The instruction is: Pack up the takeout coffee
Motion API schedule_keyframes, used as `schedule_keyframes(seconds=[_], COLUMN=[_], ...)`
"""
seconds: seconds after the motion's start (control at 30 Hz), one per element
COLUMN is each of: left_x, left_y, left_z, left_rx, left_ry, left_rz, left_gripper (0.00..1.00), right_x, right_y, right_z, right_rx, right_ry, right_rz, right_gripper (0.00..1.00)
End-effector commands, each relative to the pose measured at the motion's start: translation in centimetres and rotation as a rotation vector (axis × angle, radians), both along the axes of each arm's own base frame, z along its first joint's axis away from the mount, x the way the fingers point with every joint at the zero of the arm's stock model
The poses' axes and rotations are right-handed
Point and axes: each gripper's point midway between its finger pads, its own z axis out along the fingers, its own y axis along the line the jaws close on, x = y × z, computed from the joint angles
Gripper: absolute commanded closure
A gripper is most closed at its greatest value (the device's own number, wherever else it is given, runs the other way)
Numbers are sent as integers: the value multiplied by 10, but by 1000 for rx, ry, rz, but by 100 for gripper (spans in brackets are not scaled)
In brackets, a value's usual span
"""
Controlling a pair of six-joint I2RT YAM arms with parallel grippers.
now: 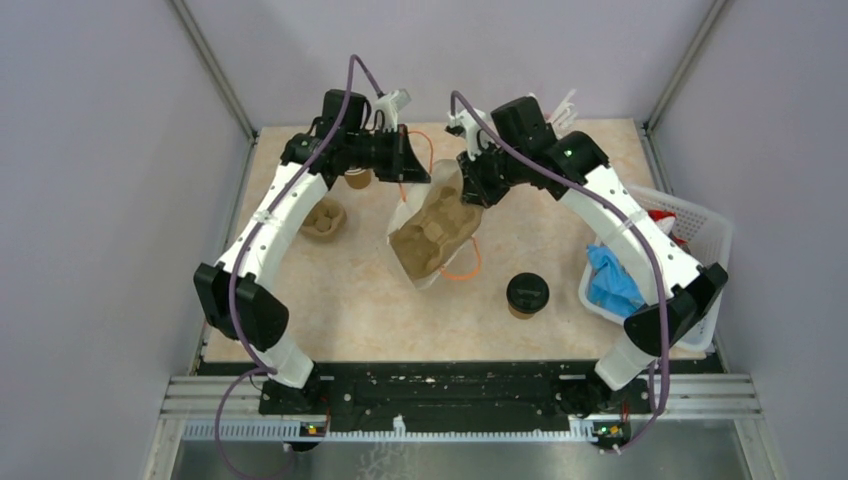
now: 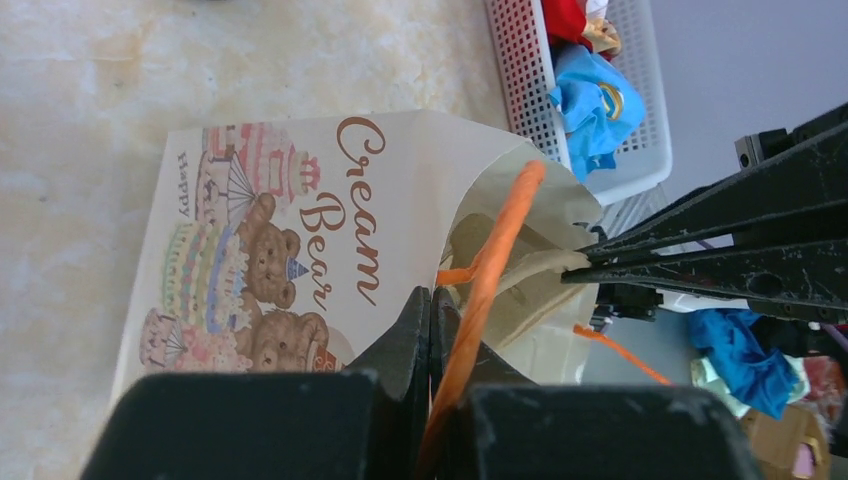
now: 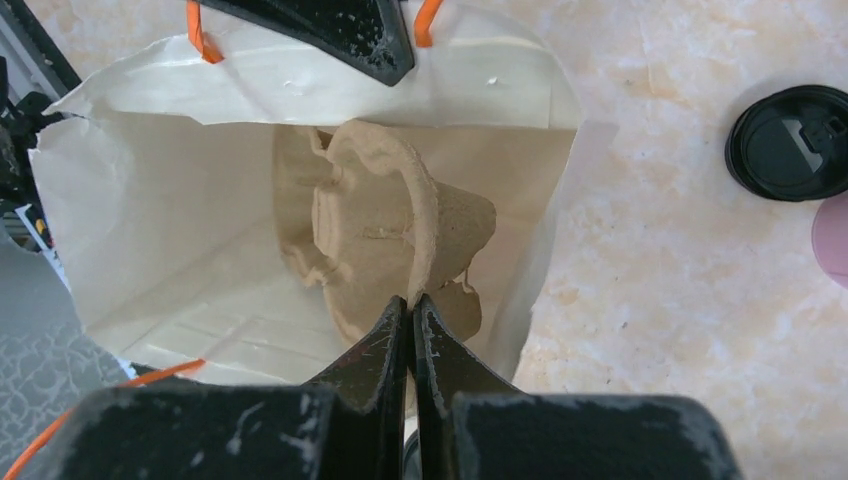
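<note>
The takeout coffee [image 1: 527,295], a brown cup with a black lid, stands on the table right of the bag; another lid [image 3: 790,140] shows in the right wrist view. A white paper bag [image 1: 435,225] printed with bears [image 2: 300,250] is tilted, mouth facing up, with a brown pulp cup carrier [image 3: 390,230] inside. My left gripper [image 2: 430,300] is shut on the bag's upper rim beside the orange handle [image 2: 495,250]. My right gripper [image 3: 410,300] is shut on the carrier's edge at the bag's mouth. Both grippers meet at the mouth [image 1: 440,170].
A second pulp carrier [image 1: 323,220] and a lidless brown cup [image 1: 358,178] sit under the left arm. A white basket [image 1: 705,235] with blue cloth [image 1: 610,280] stands at the right edge. Grey walls close in the table.
</note>
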Motion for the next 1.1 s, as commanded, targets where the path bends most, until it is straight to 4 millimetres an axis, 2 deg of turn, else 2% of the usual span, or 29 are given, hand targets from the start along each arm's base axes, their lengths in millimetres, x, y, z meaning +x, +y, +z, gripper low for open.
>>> schedule_keyframes(seconds=[0.0,0.13,0.2,0.37,0.53,0.67,0.8,0.93,1.07], left_x=[0,9,14,17,17,19,17,15,9], left_y=[-5,1,4,4,14,26,37,46,49], left_z=[6,2,4,4,-2,6,15,22,40], left_rx=[-72,-61,-65,-59,10,64,95,120,93], left_ry=[85,132,123,110,74,4,-61,-113,-196], left_rz=[-24,17,36,36,57,99,133,164,170], left_gripper=[100,100,95,76,44,28,16,11,2], right_x=[-3,-4,-4,-3,-6,-7,-4,-2,-5], right_y=[-1,7,10,16,22,28,31,28,29], right_z=[19,19,22,18,10,1,-10,-16,-19], right_rx=[64,125,137,113,117,129,121,120,130], right_ry=[-69,-49,-46,0,57,120,190,247,272], right_rz=[-20,-37,-32,-3,9,-10,-40,-81,-87], right_gripper=[100,100,100,100,100,100,100,100,100])
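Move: Both hands are up at the bag's mouth. From the right hand, whose fingers are pinching the cup holder, the bag's middle lies about 8 cm left, level in reach and 11 cm down; the lidded coffee stands some 11 cm right, 5 cm back. From the left hand at the rim, the bag's middle is about 4 cm back, 3 cm right and 11 cm down, the spare holder roughly 23 cm left and 5 cm ahead. Left hand opens off the bag, easing about 4 cm left; right sinks about 4 cm, still pinching the holder. ##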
